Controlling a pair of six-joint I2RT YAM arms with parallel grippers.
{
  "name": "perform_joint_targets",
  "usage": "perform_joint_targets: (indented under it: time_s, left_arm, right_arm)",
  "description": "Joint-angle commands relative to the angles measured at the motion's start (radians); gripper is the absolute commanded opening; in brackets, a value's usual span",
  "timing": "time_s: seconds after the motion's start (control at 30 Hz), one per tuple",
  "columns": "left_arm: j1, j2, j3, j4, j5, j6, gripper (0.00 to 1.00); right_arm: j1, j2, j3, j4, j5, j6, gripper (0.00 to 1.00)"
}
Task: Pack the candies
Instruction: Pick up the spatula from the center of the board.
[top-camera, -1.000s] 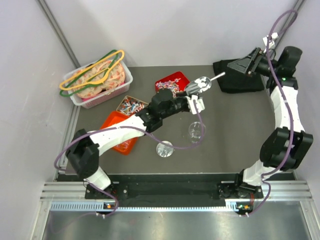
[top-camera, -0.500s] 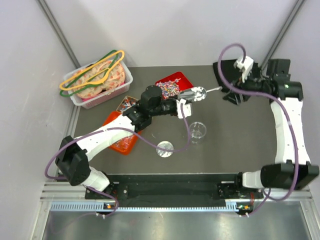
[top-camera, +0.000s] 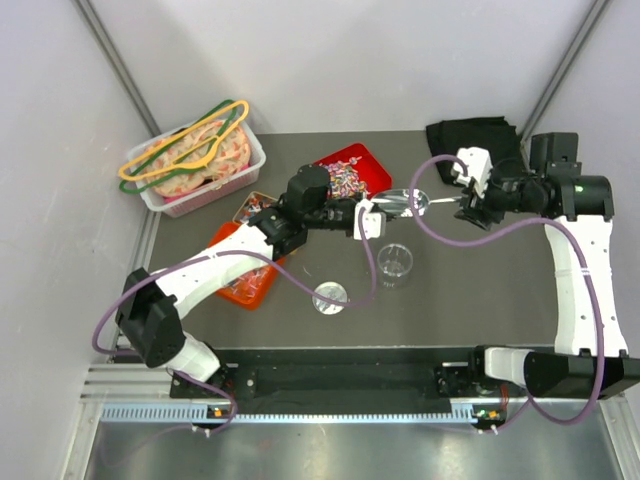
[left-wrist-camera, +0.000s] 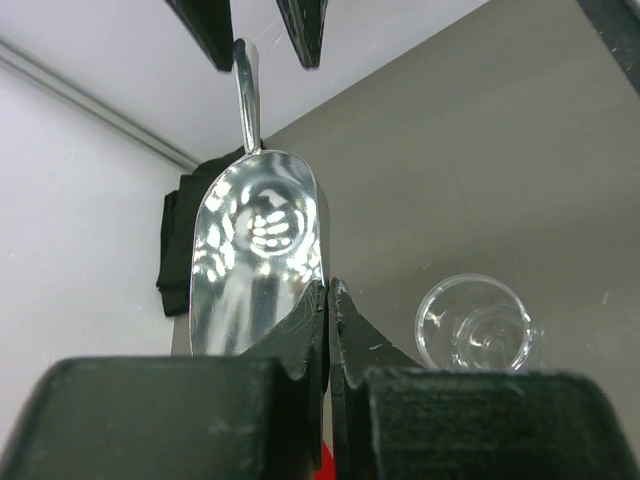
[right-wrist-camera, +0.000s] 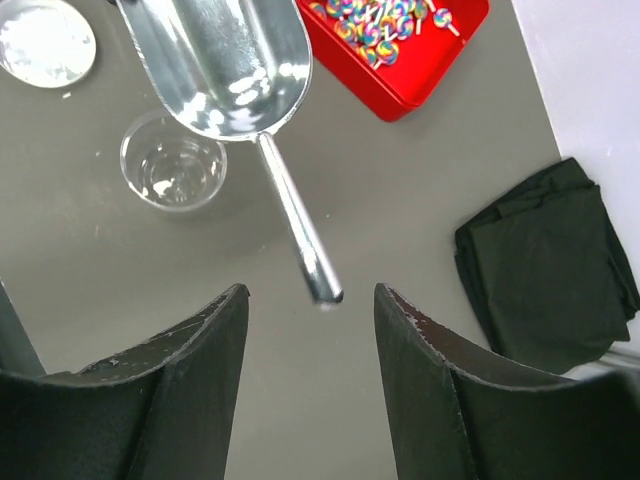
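Note:
The candies (top-camera: 342, 176) are tiny multicoloured sweets heaped in a red tray (top-camera: 366, 157) at the back; the right wrist view shows the candies (right-wrist-camera: 385, 20) at its top edge. My left gripper (top-camera: 372, 216) is shut on the rim of a shiny metal scoop (top-camera: 405, 200), holding it above the table with the bowl empty. In the left wrist view the scoop (left-wrist-camera: 258, 250) runs away from my left gripper (left-wrist-camera: 328, 290). My right gripper (right-wrist-camera: 312, 292) is open, its fingers on either side of the scoop (right-wrist-camera: 225, 60) handle's tip without touching it. A clear cup (top-camera: 395, 262) stands below the scoop.
A round clear lid (top-camera: 329, 297) lies near the cup. An orange tray (top-camera: 240, 268) and a brown box of sweets (top-camera: 258, 208) sit at the left. A white tub (top-camera: 195, 160) with coloured hangers stands at the back left. Black cloth (top-camera: 480, 135) lies at the back right.
My right arm swung in from the back right to the scoop's handle, and its jaws narrowed somewhat. The left arm shifted and turned the scoop slightly.

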Motion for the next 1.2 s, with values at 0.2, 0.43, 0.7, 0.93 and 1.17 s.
perform_joint_targets:
  time_s: [0.2,0.43,0.7,0.93,1.17]
  left_arm:
    - [-0.020,0.017,0.086,-0.029,0.097,-0.013,0.00]
    - [-0.026,0.024,0.089,-0.029,0.099,-0.012,0.00]
    - [-0.028,0.020,0.073,-0.017,0.094,-0.019,0.00]
    - [-0.026,0.020,0.076,-0.010,0.091,-0.022,0.00]
    - [-0.026,0.028,0.079,0.000,0.093,-0.030,0.00]
  right_arm:
    - [0.079,0.022,0.016,-0.021,0.004,-0.075,0.45]
    - [0.087,0.039,0.033,-0.029,-0.015,-0.056,0.29]
    - [0.087,0.034,0.013,-0.042,-0.074,-0.058,0.30]
    - [0.087,0.044,0.004,-0.035,-0.097,-0.053,0.32]
    - [0.087,0.045,-0.019,-0.030,-0.116,-0.062,0.32]
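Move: The spatula is already in the left gripper, pinched by its bowl edge; its middle lies about 6 cm to the left hand's right and level with it. From the right hand, the spatula's middle is some 8 cm to the left, level, the handle end just off its open fingertips. The glass jar stands about 12 cm left, 1 cm back and 26 below the right hand; the red candy box 22 cm left, 18 ahead and 28 below. Bring the right gripper about 3 cm left and a little down along the handle towards the bowl, turning slightly counter-clockwise, and narrow its fingers from half open to about a third, so that they straddle the handle without shutting. Keep the left gripper's pinch on the bowl edge, ease it some 2 cm back and to the right, towards the right gripper, then hold it still. ##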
